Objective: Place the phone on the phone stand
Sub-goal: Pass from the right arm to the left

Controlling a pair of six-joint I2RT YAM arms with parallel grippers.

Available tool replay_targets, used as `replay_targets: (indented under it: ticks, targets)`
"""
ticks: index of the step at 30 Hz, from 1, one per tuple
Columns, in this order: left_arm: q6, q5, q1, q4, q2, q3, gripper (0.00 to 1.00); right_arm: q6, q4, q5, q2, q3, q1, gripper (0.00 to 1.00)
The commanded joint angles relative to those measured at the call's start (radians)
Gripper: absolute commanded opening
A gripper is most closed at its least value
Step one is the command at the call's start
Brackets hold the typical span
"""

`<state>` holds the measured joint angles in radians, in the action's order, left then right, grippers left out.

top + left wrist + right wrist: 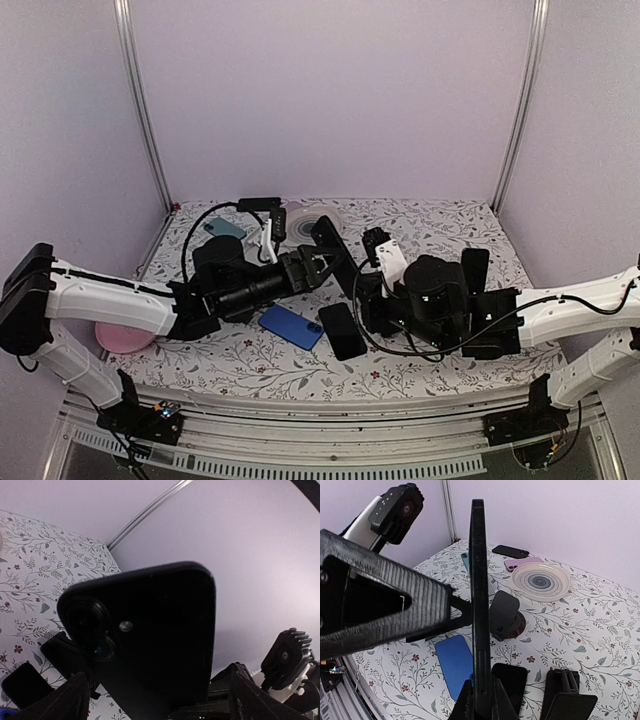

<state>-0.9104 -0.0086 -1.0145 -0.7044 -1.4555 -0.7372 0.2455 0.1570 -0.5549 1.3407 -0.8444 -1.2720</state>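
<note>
A black phone (335, 250) (478, 580) is held off the table on its edge, and my right gripper (482, 695) (362, 290) is shut on its lower end. My left gripper (322, 265) (155, 690) is open. Its fingers (70, 697) stand wide on either side of the phone's back (160, 630), whose camera lenses face that wrist camera. The phone stand (504, 612), a black plate on a round brown base, sits on the floral table just behind the held phone. In the top view it is hidden.
A blue phone (290, 325) (452, 662) and another black phone (342, 330) (512, 680) lie flat under the grippers. A white round dish (315, 220) (541, 580), a teal phone (225, 228) and a black phone (510, 551) lie further back. A black holder (565, 695) stands right, a pink object (125, 338) left.
</note>
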Motion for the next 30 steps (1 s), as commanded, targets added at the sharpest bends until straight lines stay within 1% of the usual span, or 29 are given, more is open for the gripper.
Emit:
replay_targets:
  ticks: [1, 9, 13, 16, 24, 26, 28, 30]
  targets:
    - [-0.021, -0.042, -0.026, 0.024, -0.031, -0.037, 0.97, -0.018, 0.047, -0.093, 0.018, -0.064, -0.019, 0.02]
    - [-0.041, -0.077, -0.036, 0.026, -0.06, -0.06, 0.96, -0.041, 0.063, -0.152, 0.074, -0.102, -0.058, 0.02]
    - [-0.048, -0.088, -0.037, 0.019, -0.06, -0.063, 0.93, -0.043, 0.067, -0.176, 0.093, -0.116, -0.073, 0.02]
    - [-0.052, -0.092, -0.037, 0.014, -0.059, -0.061, 0.86, -0.036, 0.063, -0.183, 0.103, -0.127, -0.078, 0.02]
    - [-0.038, -0.08, -0.036, 0.009, -0.056, -0.058, 0.53, -0.013, 0.044, -0.174, 0.122, -0.145, -0.078, 0.04]
    - [-0.028, -0.075, -0.035, 0.008, -0.052, -0.056, 0.44, -0.012, 0.038, -0.162, 0.124, -0.148, -0.078, 0.11]
    - [-0.011, -0.069, -0.032, 0.007, -0.042, -0.052, 0.37, -0.009, 0.027, -0.147, 0.121, -0.147, -0.078, 0.3]
    - [0.003, -0.064, -0.027, 0.006, -0.029, -0.042, 0.32, -0.002, 0.018, -0.133, 0.111, -0.142, -0.078, 0.46]
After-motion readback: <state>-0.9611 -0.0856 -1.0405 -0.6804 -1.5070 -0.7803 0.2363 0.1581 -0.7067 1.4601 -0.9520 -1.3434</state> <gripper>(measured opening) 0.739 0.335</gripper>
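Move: The phone, held by its lower end in the right gripper, leans up and forward. Its middle is some 4 cm right of the left gripper, 1 cm ahead and slightly lower. From the right hand, the open left gripper waits about 6 cm left, 3 cm ahead and 4 cm higher. On the table 22 cm below the left hand, a black phone lies 4 cm right and 4 cm back, a blue phone 8 cm left and 3 cm back. Carry the phone about 2.5 cm left with the right hand, into the wide-open left gripper, while the left eases about 1 cm right and down to meet it. Hold the left there and close its fingers across the phone's width near mid-length until they stop on its two long edges; only then start opening the right fingers at the lower end. ##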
